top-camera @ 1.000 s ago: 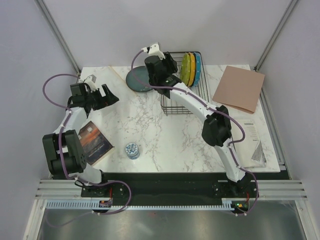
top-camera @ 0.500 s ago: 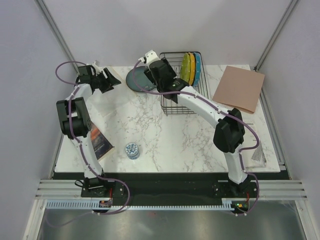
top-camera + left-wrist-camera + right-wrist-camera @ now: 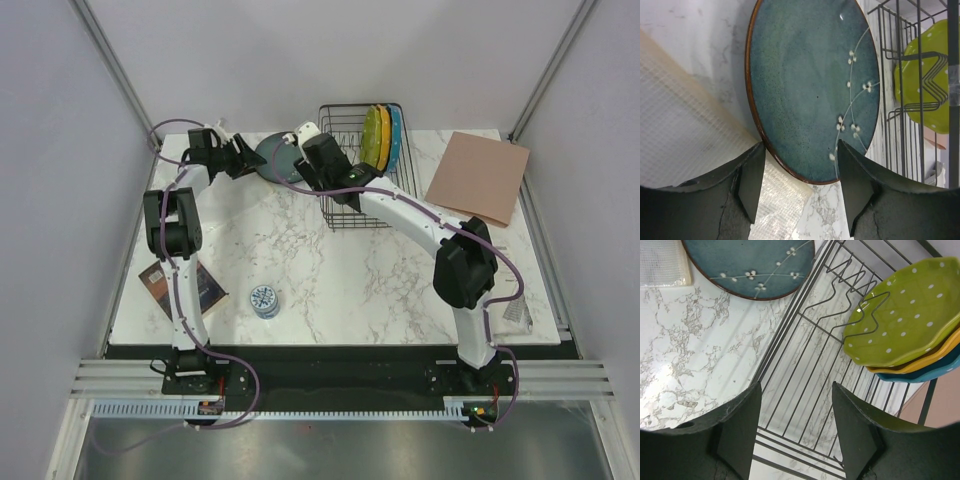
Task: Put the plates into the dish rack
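The dark teal-grey plate [image 3: 810, 85] lies flat at the back of the marble table [image 3: 330, 270], partly on a white mesh mat [image 3: 690, 125]. My left gripper [image 3: 800, 170] is open, its fingers on either side of the plate's near rim, gripping nothing. In the top view this gripper [image 3: 250, 158] sits just left of the teal plate [image 3: 275, 155]. The black wire dish rack [image 3: 365, 190] holds the lime-green [image 3: 910, 315], orange [image 3: 942, 356] and blue [image 3: 920, 375] plates on edge. My right gripper [image 3: 797, 390] hangs open and empty over the rack's left floor wires [image 3: 805, 365].
A book [image 3: 180, 285] lies at the front left with a small patterned tin [image 3: 265, 300] beside it. A brown board [image 3: 478, 177] lies at the back right and a printed sheet [image 3: 505, 280] near the right edge. The right arm spans the table's middle.
The left arm swung from the table's left side to the back, up to the teal plate, and its jaws narrowed. The right gripper shifted slightly at the rack's left side.
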Action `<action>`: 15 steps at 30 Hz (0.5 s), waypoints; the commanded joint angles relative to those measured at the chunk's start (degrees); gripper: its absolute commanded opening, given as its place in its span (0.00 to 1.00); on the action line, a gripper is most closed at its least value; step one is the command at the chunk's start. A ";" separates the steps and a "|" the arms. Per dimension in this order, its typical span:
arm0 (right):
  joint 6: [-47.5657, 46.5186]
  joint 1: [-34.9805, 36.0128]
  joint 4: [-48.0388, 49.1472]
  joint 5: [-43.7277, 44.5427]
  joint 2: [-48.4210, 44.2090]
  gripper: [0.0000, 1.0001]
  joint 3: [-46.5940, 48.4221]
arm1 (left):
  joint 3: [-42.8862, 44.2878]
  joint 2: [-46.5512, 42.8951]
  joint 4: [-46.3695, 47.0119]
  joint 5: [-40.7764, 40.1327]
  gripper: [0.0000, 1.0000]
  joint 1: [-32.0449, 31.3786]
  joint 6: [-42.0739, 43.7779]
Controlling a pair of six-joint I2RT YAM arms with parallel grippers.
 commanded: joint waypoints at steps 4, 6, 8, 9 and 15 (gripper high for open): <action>1.92 -0.34 -2.10 -1.33 -3.02 0.66 -0.15 | 4.71 4.24 3.46 0.90 0.66 -1.70 -5.73; 1.75 -0.42 -2.27 -1.33 -2.76 0.66 0.12 | 4.63 4.77 3.46 0.55 0.65 -1.70 -6.70; 1.74 -0.42 -2.19 -1.24 -2.49 0.66 0.12 | 4.71 5.38 5.31 0.81 0.65 -1.70 -7.31; 1.92 -0.34 -2.19 -1.15 -2.41 0.66 0.12 | 4.89 5.65 5.48 0.81 0.65 -1.70 -8.19; 2.80 -0.42 -3.06 -1.94 -1.79 0.61 0.03 | 4.80 7.84 8.73 1.42 0.34 -1.79 -12.93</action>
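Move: The dark plate still lies flat, its near-left rim already between my open left fingers; its middle is about 8 cm to my right, 5 cm ahead and 3 cm lower. The dish rack's middle is some 30 cm to the right, about level with me in reach. The mesh mat's middle is roughly 14 cm to my left and 3 cm back. From my right hand the dark plate is about 10 cm ahead, 8 cm left and 17 cm below. I settle my left hand onto the dark plate's rim: about 2 cm to the right and 2 cm down, easing slightly forward, while rolling some 5 degrees so its left side dips. Only once it is low over the rim do I start closing the fingers around it, from about two-thirds to under half open. ##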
